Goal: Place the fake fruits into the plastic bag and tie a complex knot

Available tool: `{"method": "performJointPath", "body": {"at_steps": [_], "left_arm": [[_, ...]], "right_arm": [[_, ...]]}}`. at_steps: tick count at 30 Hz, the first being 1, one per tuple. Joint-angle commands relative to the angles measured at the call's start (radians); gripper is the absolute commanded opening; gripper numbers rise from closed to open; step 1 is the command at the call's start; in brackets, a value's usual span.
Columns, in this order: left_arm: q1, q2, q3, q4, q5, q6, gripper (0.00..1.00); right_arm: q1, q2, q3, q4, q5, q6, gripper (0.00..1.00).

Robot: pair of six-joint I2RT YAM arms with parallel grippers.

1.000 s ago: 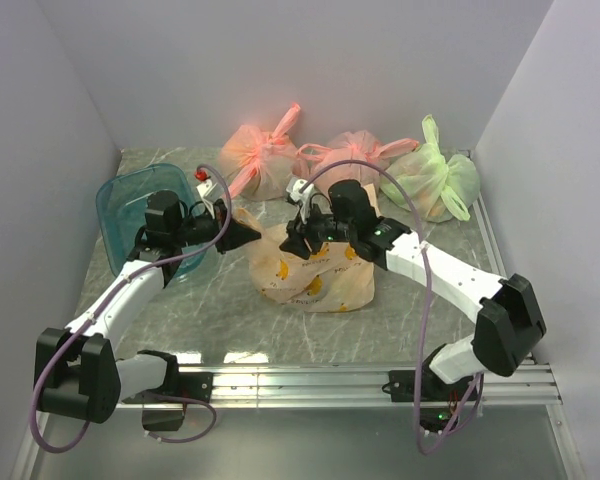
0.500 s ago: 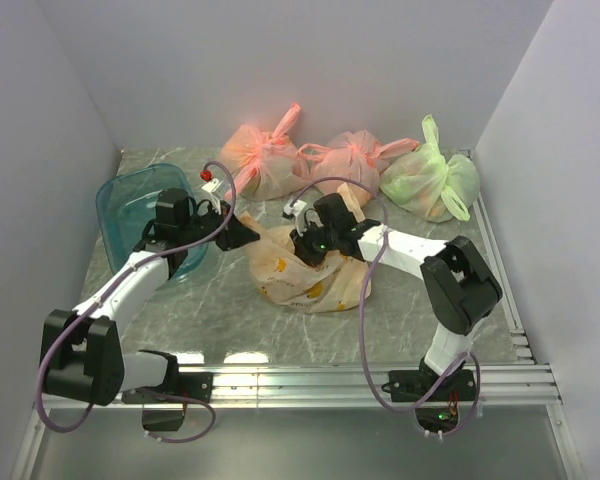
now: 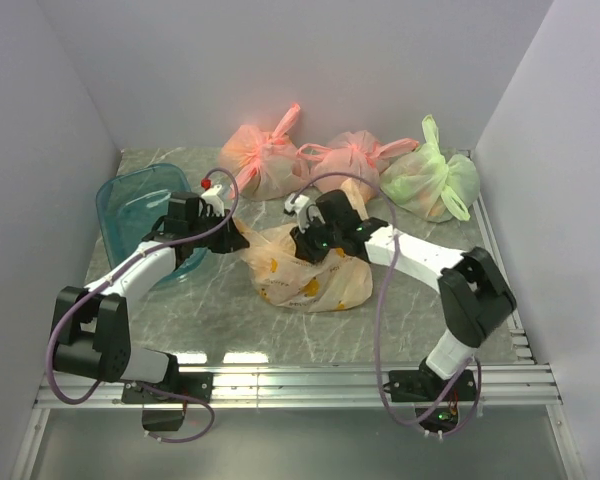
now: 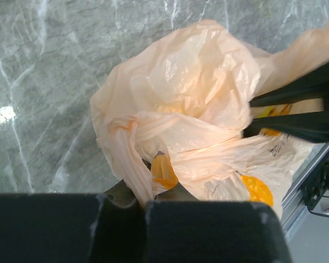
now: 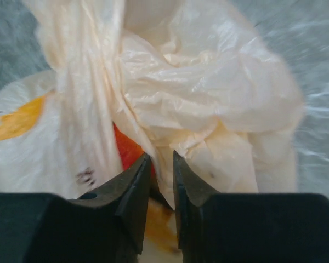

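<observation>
The plastic bag (image 3: 308,272), pale peach with yellow prints, lies bunched at mid-table. My left gripper (image 3: 237,238) sits at its left end, shut on a twisted strip of the bag (image 4: 132,175), which runs down between its jaws (image 4: 145,198). My right gripper (image 3: 310,243) is over the bag's gathered top. Its jaws (image 5: 162,159) stand a narrow gap apart with a fold of bag film (image 5: 208,93) between the tips. A red fake fruit (image 5: 129,150) shows through the film beside the right gripper's left fingertip. The right gripper's dark fingers (image 4: 296,97) reach in from the right in the left wrist view.
A teal plastic bin (image 3: 130,205) stands at the left behind my left arm. Two pink knotted bags (image 3: 260,160) (image 3: 345,155) and a light green knotted bag (image 3: 430,180) line the back wall. An aluminium rail (image 3: 360,380) runs along the near edge.
The right arm's elbow has swung in and its gripper has settled lower on the bag's top, its jaws narrower than before. The left gripper has moved down, still gripping the strip.
</observation>
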Motion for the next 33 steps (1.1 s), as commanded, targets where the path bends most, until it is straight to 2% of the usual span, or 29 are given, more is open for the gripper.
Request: {"method": "performJointPath", "body": {"at_steps": [1, 5, 7, 12, 16, 20, 26, 28, 29, 30, 31, 33], "left_arm": [[-0.009, -0.019, 0.042, -0.013, -0.028, 0.001, 0.01], [-0.015, -0.021, 0.041, -0.008, -0.023, -0.003, 0.01], [-0.017, -0.021, 0.039, -0.008, -0.029, -0.006, 0.01], [-0.017, -0.016, 0.049, -0.007, -0.018, -0.020, 0.01], [-0.017, -0.012, 0.061, -0.016, -0.014, -0.022, 0.00], [-0.015, -0.010, 0.069, -0.025, -0.018, -0.006, 0.00], [-0.015, -0.027, 0.061, -0.022, 0.002, -0.003, 0.00], [-0.015, -0.032, 0.061, -0.019, 0.017, 0.000, 0.01], [-0.015, -0.035, 0.062, -0.016, 0.029, 0.004, 0.01], [-0.015, -0.035, 0.065, -0.018, 0.035, 0.009, 0.01], [-0.015, -0.036, 0.073, -0.019, 0.037, 0.012, 0.01], [-0.015, -0.038, 0.079, -0.019, 0.046, 0.018, 0.00]], "right_arm": [[0.001, -0.129, 0.087, -0.021, 0.058, -0.025, 0.33], [0.001, -0.165, 0.101, -0.052, -0.009, 0.014, 0.49], [0.002, -0.174, 0.085, -0.049, -0.047, 0.029, 0.67], [0.001, -0.082, 0.053, -0.050, -0.040, -0.009, 0.68], [0.002, -0.024, 0.032, -0.021, 0.017, -0.061, 0.61], [0.002, -0.034, 0.052, -0.030, 0.031, -0.059, 0.59], [-0.031, -0.294, 0.138, -0.125, -0.101, 0.076, 0.71], [-0.103, -0.347, 0.119, -0.141, -0.148, 0.125, 0.73], [-0.145, -0.391, 0.102, -0.141, -0.172, 0.173, 0.84], [-0.182, -0.414, 0.083, -0.141, -0.185, 0.182, 0.87], [-0.268, -0.437, 0.031, -0.124, -0.189, 0.188, 0.88], [-0.344, -0.503, -0.020, -0.107, -0.199, 0.170, 0.90]]}}
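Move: The right gripper, part open, has its fingertips down in the folds of the plastic bag's mouth. The fruit-filled bag body lies about 4 cm back and 4 cm below; the bag's free right handle is some 13 cm ahead and 11 cm right, near hand height. The middle pink bag sits about 20 cm ahead and 9 cm right. From the left gripper, which already pinches the left handle, the right handle is roughly 11 cm ahead and 26 cm right. Keep the left gripper almost still, shut on the left handle. Lift the right fingers out of the bag's mouth about 9 cm, opening them, dip back nearly to the starting height, then rise fast to some 18 cm up, swinging about 8 cm right above the bag's right side. Open nearly wide and tilt the fingers some 20 degrees nearer level. ##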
